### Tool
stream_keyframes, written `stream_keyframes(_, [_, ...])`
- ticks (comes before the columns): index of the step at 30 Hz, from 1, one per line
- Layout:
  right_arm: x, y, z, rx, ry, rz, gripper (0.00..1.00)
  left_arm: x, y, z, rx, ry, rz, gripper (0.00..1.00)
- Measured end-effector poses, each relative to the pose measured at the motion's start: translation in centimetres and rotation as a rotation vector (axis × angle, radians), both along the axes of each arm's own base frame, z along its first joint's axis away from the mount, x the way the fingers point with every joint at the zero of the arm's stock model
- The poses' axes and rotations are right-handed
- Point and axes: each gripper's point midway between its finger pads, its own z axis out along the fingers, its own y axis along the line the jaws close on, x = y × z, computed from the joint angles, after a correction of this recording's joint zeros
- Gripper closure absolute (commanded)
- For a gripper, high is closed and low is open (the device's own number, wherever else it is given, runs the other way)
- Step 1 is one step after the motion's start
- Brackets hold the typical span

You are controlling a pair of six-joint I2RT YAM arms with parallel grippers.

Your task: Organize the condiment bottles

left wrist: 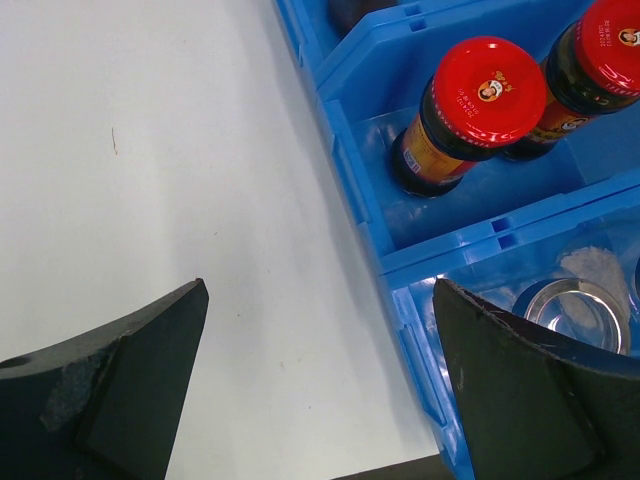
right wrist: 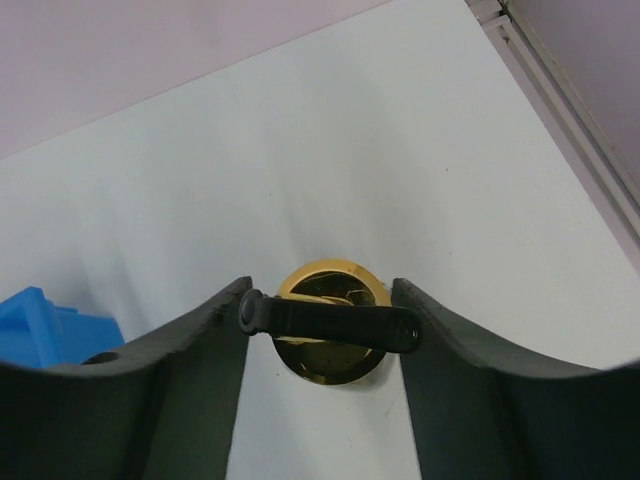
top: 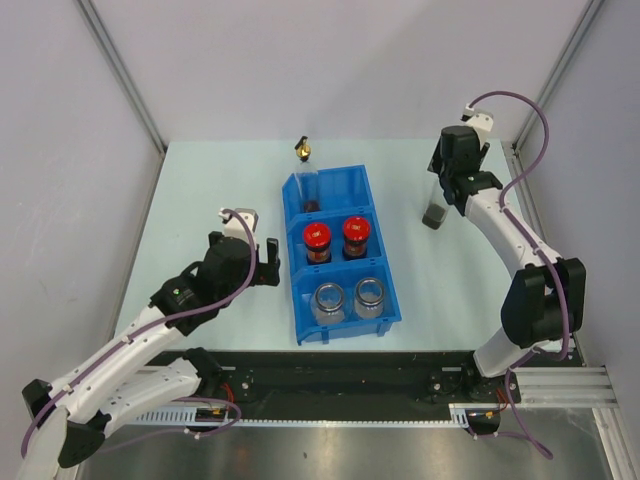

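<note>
A tall clear bottle (top: pixel 435 208) with a gold pour spout (right wrist: pixel 330 345) stands on the table right of the blue bin (top: pixel 296 290). My right gripper (top: pixel 448 185) (right wrist: pixel 320 290) is over it, both fingers touching the ends of the spout's black lever. The other tall bottle (top: pixel 305 172) stands in the bin's back compartment. Two red-lidded jars (top: pixel 318 240) (top: pixel 355 235) fill the middle compartment, two clear glass jars (top: pixel 328 300) (top: pixel 371 296) the front one. My left gripper (top: pixel 270 258) (left wrist: pixel 320 290) hangs open and holds nothing, just left of the bin, over the table.
The left wrist view shows the bin's left wall (left wrist: pixel 355 190), a red lid (left wrist: pixel 487 90) and a clear glass jar close by its right finger. The enclosure's metal frame (right wrist: pixel 570 100) runs along the table's right edge, near the right arm.
</note>
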Motion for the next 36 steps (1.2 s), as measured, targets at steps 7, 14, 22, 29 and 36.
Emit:
stream_keyframes(7, [0.3, -0.3, -0.7, -0.024, 0.016, -0.008, 0.84, 0.0, 0.0, 0.0, 0.000, 0.001, 0.001, 0.00])
stream_keyframes(14, [0.2, -0.5, -0.7, -0.026, 0.012, -0.030, 1.00, 0.0, 0.0, 0.0, 0.000, 0.001, 0.001, 0.00])
stream_keyframes(22, [-0.2, -0.6, -0.5, -0.031, 0.013, -0.023, 1.00, 0.0, 0.0, 0.0, 0.000, 0.000, 0.001, 0.00])
stream_keyframes(29, [-1.8, 0.2, 2.7, -0.016, -0.044, 0.033, 1.00, 0.0, 0.0, 0.0, 0.000, 0.000, 0.000, 0.00])
stream_keyframes(36, [-3.1, 3.5, 8.4, 0.021, -0.168, 0.146, 1.00, 0.0, 0.0, 0.1, -0.003, -0.003, 0.001, 0.00])
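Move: The glass bottle still standing on the table is already between my open right fingers, which are at its neck, its middle about 8 cm straight below them. The other bottle, in the tray's far compartment, stands some 28 cm to the left and 2 cm farther out; the nearer red-lidded jar is roughly 17 cm left and 9 cm back. From my idle left hand, the bottle I'm after lies about 23 cm ahead and 42 cm to the right. I close my right fingers until they stop on the bottle's neck, sinking barely a centimetre as they pinch, and hold there a moment. Then I lift the bottle with quickening speed, about 9 cm up, drawing back some 3 cm and swinging left towards the tray, while the wrist tips up about 10 degrees and turns a little counter-clockwise. ##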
